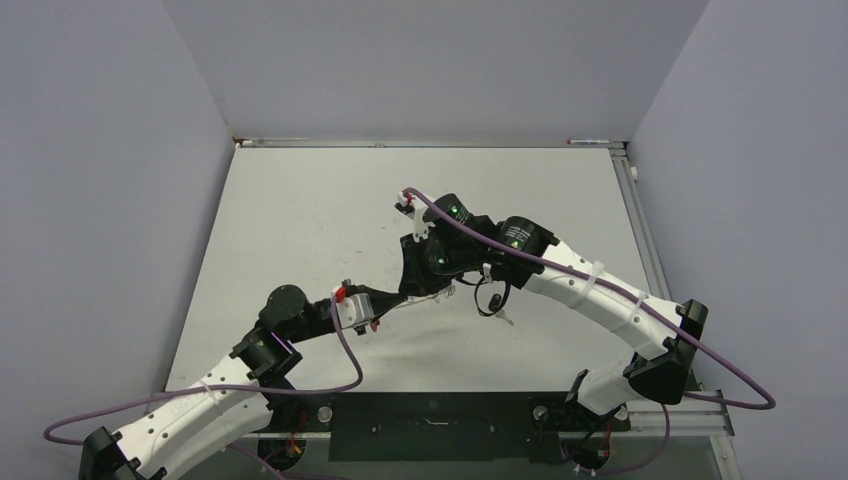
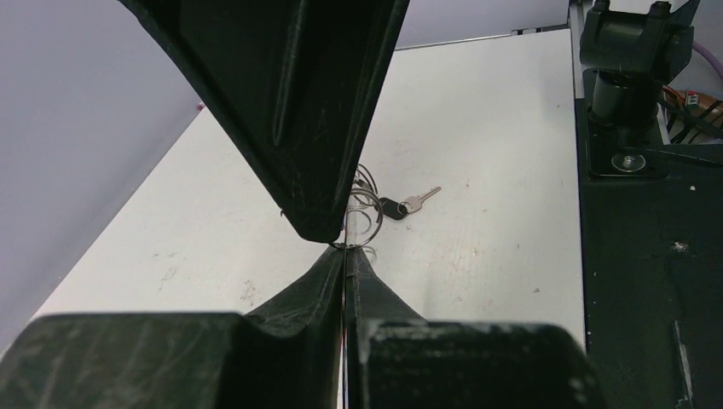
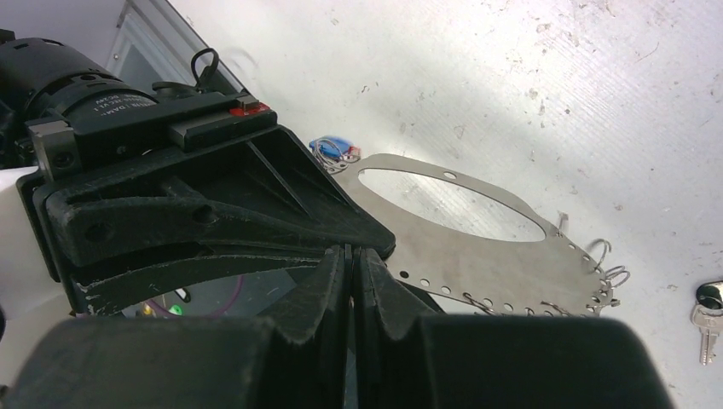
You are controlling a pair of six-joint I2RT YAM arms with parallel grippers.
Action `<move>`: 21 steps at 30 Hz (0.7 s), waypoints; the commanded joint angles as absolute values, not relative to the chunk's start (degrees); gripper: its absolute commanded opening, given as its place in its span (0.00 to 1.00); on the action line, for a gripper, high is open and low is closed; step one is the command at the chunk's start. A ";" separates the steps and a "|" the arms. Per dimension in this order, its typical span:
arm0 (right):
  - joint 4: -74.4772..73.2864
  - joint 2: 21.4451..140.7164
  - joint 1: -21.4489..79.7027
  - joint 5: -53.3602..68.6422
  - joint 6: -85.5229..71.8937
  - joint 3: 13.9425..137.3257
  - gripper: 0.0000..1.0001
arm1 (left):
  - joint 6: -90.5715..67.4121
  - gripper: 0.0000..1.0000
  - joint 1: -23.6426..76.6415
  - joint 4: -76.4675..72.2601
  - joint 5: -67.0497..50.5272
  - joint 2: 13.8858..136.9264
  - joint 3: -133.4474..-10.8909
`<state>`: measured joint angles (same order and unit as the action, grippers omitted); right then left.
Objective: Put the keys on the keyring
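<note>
The keyring [image 3: 511,247] shows as a thin flat silver plate with a big oval opening and small wire loops [image 3: 601,256] along its edge. My left gripper [image 2: 345,249] is shut on the plate's near edge, which I see edge-on between its fingers. My right gripper [image 3: 350,249] is shut right beside the left fingertips [image 3: 375,243]; a thin sliver sits between its pads and I cannot tell what it is. A blue key [image 3: 334,143] hangs on loops at the plate's far end. A black key [image 2: 401,206] lies on the table behind the wire loops [image 2: 367,200]. A red key shows by the blue one.
Both arms meet over the middle of the white table [image 1: 300,220], which grey walls enclose on three sides. The right arm's base [image 2: 627,77] stands on the black mounting strip [image 1: 430,425] at the near edge. A metal rail [image 1: 640,220] runs along the table's right side.
</note>
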<state>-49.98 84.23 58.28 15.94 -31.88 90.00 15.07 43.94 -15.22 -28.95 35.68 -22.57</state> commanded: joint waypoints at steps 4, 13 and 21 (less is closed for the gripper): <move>-47.21 85.68 58.75 16.63 -31.04 92.83 0.27 | 9.53 0.00 43.31 -17.53 -30.11 35.20 -25.63; -40.61 82.30 58.80 15.22 -30.93 92.82 0.77 | 3.36 0.00 41.34 -22.72 -30.87 31.53 -23.87; -22.30 69.47 58.86 14.24 -28.30 79.64 0.77 | 0.35 0.00 40.49 -25.62 -29.60 29.01 -22.91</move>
<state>-36.12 78.04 58.35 15.57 -30.17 85.38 2.94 41.10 -19.11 -29.58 30.33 -22.63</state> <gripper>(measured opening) 0.776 0.003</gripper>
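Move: The keyring plate is already pinched by both hands. Its middle lies about 2 cm to the right of the right hand and 3 cm below, and about 3 cm to the left hand's right and 1 cm below. From the right hand, its blue and red tags hang some 6 cm left, 3 cm back and 4 cm lower. The loose key and fob lie on the table about 10 cm ahead, 19 cm right and 27 cm below. The keyring plate passes to the left hand alone: the left fingers stay shut on it while the right fingers open wide around it. The right hand first eases a centimetre or so left and forward, then both hands rise 4 to 5 cm, tipping their fingertips upward, the right by some 15 degrees. The left also draws slightly to its left. ##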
